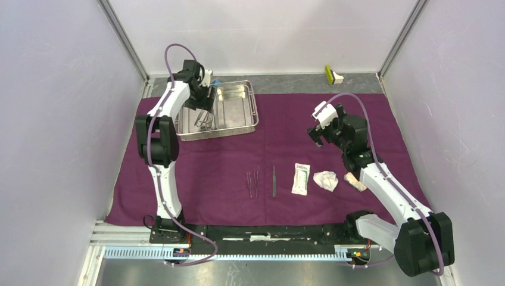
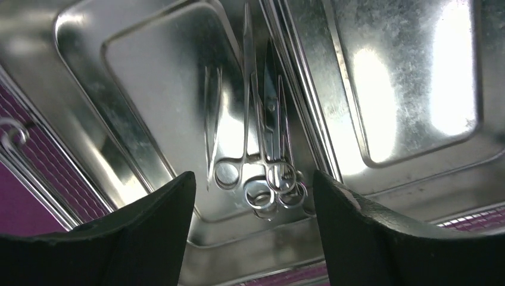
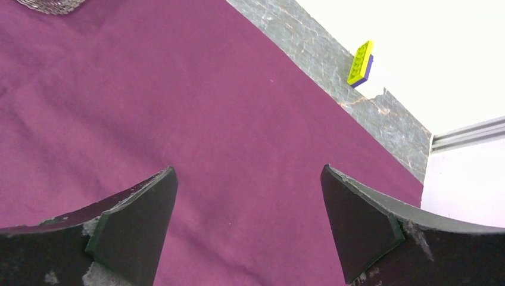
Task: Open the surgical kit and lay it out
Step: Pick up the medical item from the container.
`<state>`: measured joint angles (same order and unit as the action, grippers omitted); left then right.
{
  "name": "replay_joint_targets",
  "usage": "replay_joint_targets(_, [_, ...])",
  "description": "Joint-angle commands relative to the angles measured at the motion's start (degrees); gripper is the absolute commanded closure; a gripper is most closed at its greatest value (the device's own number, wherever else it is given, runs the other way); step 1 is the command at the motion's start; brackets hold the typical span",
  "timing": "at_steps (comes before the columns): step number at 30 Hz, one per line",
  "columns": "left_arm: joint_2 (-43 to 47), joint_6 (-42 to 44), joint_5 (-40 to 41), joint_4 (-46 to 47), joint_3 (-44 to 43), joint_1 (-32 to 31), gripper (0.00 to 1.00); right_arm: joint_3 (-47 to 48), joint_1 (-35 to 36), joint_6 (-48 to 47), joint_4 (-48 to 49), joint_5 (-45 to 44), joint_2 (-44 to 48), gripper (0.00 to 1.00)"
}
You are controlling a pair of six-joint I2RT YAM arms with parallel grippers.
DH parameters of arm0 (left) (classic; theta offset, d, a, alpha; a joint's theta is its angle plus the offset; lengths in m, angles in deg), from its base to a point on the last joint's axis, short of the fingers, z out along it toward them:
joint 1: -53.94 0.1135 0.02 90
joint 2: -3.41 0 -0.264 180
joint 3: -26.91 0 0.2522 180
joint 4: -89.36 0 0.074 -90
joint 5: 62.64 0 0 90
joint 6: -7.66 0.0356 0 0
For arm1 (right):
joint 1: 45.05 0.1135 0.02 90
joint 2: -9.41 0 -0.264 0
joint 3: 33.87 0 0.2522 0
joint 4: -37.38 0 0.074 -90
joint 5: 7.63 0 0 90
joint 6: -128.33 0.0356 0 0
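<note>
The purple cloth wrap point(image 1: 196, 179) lies spread flat over the table. At its back left stands the steel tray point(image 1: 241, 107), and my left gripper point(image 1: 203, 106) hangs open just above its left compartment point(image 2: 149, 89). Several ring-handled forceps point(image 2: 262, 149) lie bunched on the compartment floor below the open fingers, untouched. On the cloth's front middle lie slim forceps point(image 1: 252, 180), tweezers point(image 1: 274, 180), a white sealed packet point(image 1: 301, 179) and two gauze wads point(image 1: 326, 180) point(image 1: 355, 182). My right gripper point(image 1: 315, 136) point(image 3: 248, 170) is open over bare cloth point(image 3: 178, 107), holding nothing.
A yellow-green block point(image 1: 329, 74) point(image 3: 360, 62) sits on the grey strip behind the cloth at the back right. A small blue object point(image 1: 216, 82) peeks out behind the tray by the left wrist. Walls close in on the left, right and back.
</note>
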<state>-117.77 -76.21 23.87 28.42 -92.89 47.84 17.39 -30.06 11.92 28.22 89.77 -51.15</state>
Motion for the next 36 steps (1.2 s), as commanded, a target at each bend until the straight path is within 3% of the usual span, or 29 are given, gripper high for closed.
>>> replay_joint_targets(1, [-4.36,9.36,0.29,-2.65,-7.23,0.75,0.24,0.49,-1.52,-0.43,-0.18,-0.46,-1.25,0.02])
replay_joint_targets(9, [-11.52,13.10,-0.44,-6.02,-14.69,2.87,0.30,0.49,-2.50,-1.14,-0.56,-0.16,-3.04,0.02])
replay_joint_targets(14, [-13.61,13.38,-3.87,-8.73,-16.19,4.23,0.41,0.65,-2.77,-1.36,-0.65,-0.09,-4.27,0.02])
replay_joint_targets(31, [-16.65,13.71,-3.69,-9.61,-15.96,4.88,0.61,0.74,-3.20,-1.36,-1.26,1.80,-4.50,0.02])
replay_joint_targets(36, [-15.91,13.90,-2.40,-9.03,-14.99,4.80,0.74,0.57,-3.25,-1.36,-1.30,2.14,-4.32,0.02])
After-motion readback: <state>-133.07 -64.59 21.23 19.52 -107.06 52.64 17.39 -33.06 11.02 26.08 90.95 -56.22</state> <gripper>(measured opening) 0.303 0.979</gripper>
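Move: The tweezers on the tray floor lie about 4 cm left and 2 cm ahead of my left hand, some 7 cm below it. Beside them, at the same depth, the ring-handled clamp lies about 3 cm ahead and level sideways with this hand, and the scissors 3 cm ahead and 2 cm to its right. From my right hand the tweezers are roughly 45 cm left, 16 cm ahead and 16 cm lower. My left hand sinks about 6 cm into the tray's left compartment and shifts 4 cm left onto the tweezers, first nosing forward, then easing back slightly as the fingers tip steeper by some 10 degrees. There I hold it still and keep narrowing the fingers to roughly a third open, one either side of the tweezers. Meanwhile my empty, open right hand lowers about 4 cm over the cloth, drifting slightly right. ##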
